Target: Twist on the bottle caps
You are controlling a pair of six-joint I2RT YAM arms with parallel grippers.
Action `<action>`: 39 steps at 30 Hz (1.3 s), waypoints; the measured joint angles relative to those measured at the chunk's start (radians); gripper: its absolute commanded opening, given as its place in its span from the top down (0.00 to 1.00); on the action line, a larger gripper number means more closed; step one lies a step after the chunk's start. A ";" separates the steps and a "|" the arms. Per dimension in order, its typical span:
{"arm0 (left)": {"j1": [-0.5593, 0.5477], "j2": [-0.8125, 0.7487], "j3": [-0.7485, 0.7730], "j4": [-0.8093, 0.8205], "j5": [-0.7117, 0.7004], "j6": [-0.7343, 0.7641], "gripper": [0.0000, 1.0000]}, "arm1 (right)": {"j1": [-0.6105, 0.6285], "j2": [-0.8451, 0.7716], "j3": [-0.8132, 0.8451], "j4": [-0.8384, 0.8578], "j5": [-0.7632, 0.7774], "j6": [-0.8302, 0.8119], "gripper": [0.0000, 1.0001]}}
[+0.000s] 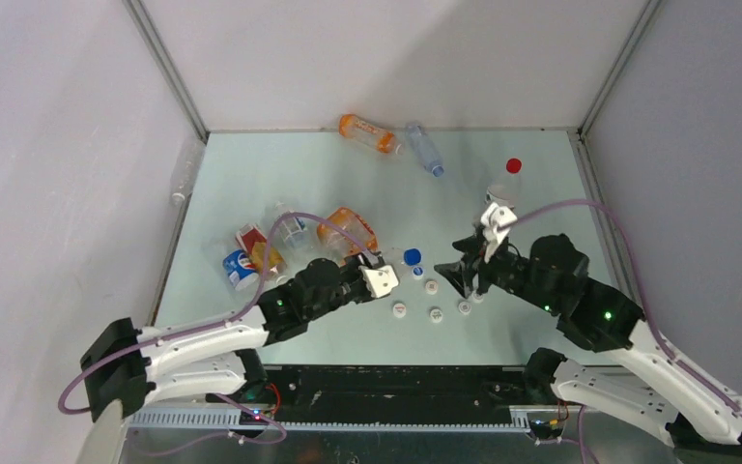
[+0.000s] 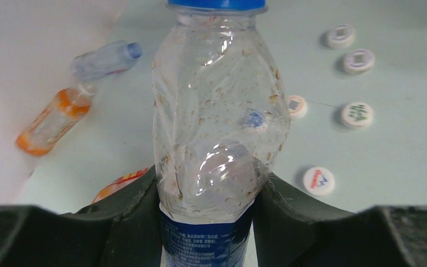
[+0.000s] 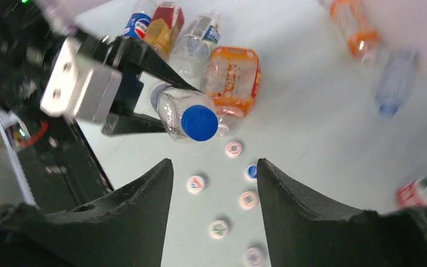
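My left gripper (image 2: 211, 186) is shut on a clear bottle (image 2: 217, 105) with a blue label, held by its body. A blue cap (image 2: 217, 4) sits on its neck. In the top view the left gripper (image 1: 383, 266) holds this bottle near the table's middle, with the blue cap (image 1: 412, 256) pointing at my right gripper (image 1: 466, 278). The right gripper (image 3: 214, 164) is open and empty, a short way from the capped bottle (image 3: 180, 111). Several loose caps lie on the table below it, mostly white (image 3: 195, 184) and one blue (image 3: 251, 172).
A Pepsi bottle (image 1: 240, 269), a red-labelled bottle (image 1: 254, 240), a clear bottle (image 1: 290, 228) and an orange one (image 1: 348, 230) lie clustered at the left. An orange bottle (image 1: 367, 132) and a clear blue-capped one (image 1: 425, 148) lie at the back. A red-capped bottle (image 1: 507, 188) stands at the right.
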 measured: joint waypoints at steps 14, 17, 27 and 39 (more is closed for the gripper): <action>0.060 -0.010 0.121 -0.220 0.535 -0.014 0.69 | 0.059 -0.041 0.000 -0.135 -0.359 -0.721 0.44; 0.060 0.005 0.125 -0.238 0.570 -0.012 0.69 | 0.062 -0.036 0.000 -0.143 -0.384 -0.756 0.47; 0.061 0.023 0.144 -0.264 0.614 -0.004 0.69 | 0.069 -0.007 0.000 -0.147 -0.425 -0.791 0.54; 0.064 0.029 0.144 -0.278 0.622 0.003 0.71 | 0.073 0.032 0.000 -0.153 -0.438 -0.763 1.00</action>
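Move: The blue cap on the bottle held in the left hand lies about 7 cm to the right hand's left, 2 cm ahead and 2 cm lower; from the left hand it is some 6 cm right, 4 cm ahead and 2 cm below. About 20 cm beneath the right hand, a loose blue-marked cap lies 2 cm ahead and 4 cm left. The orange-label bottle lies 13 cm ahead of the left hand, 9 cm left, 18 cm down. Both hands draw back about 7 cm, turning to face each other; right fingers close on the blue cap. ##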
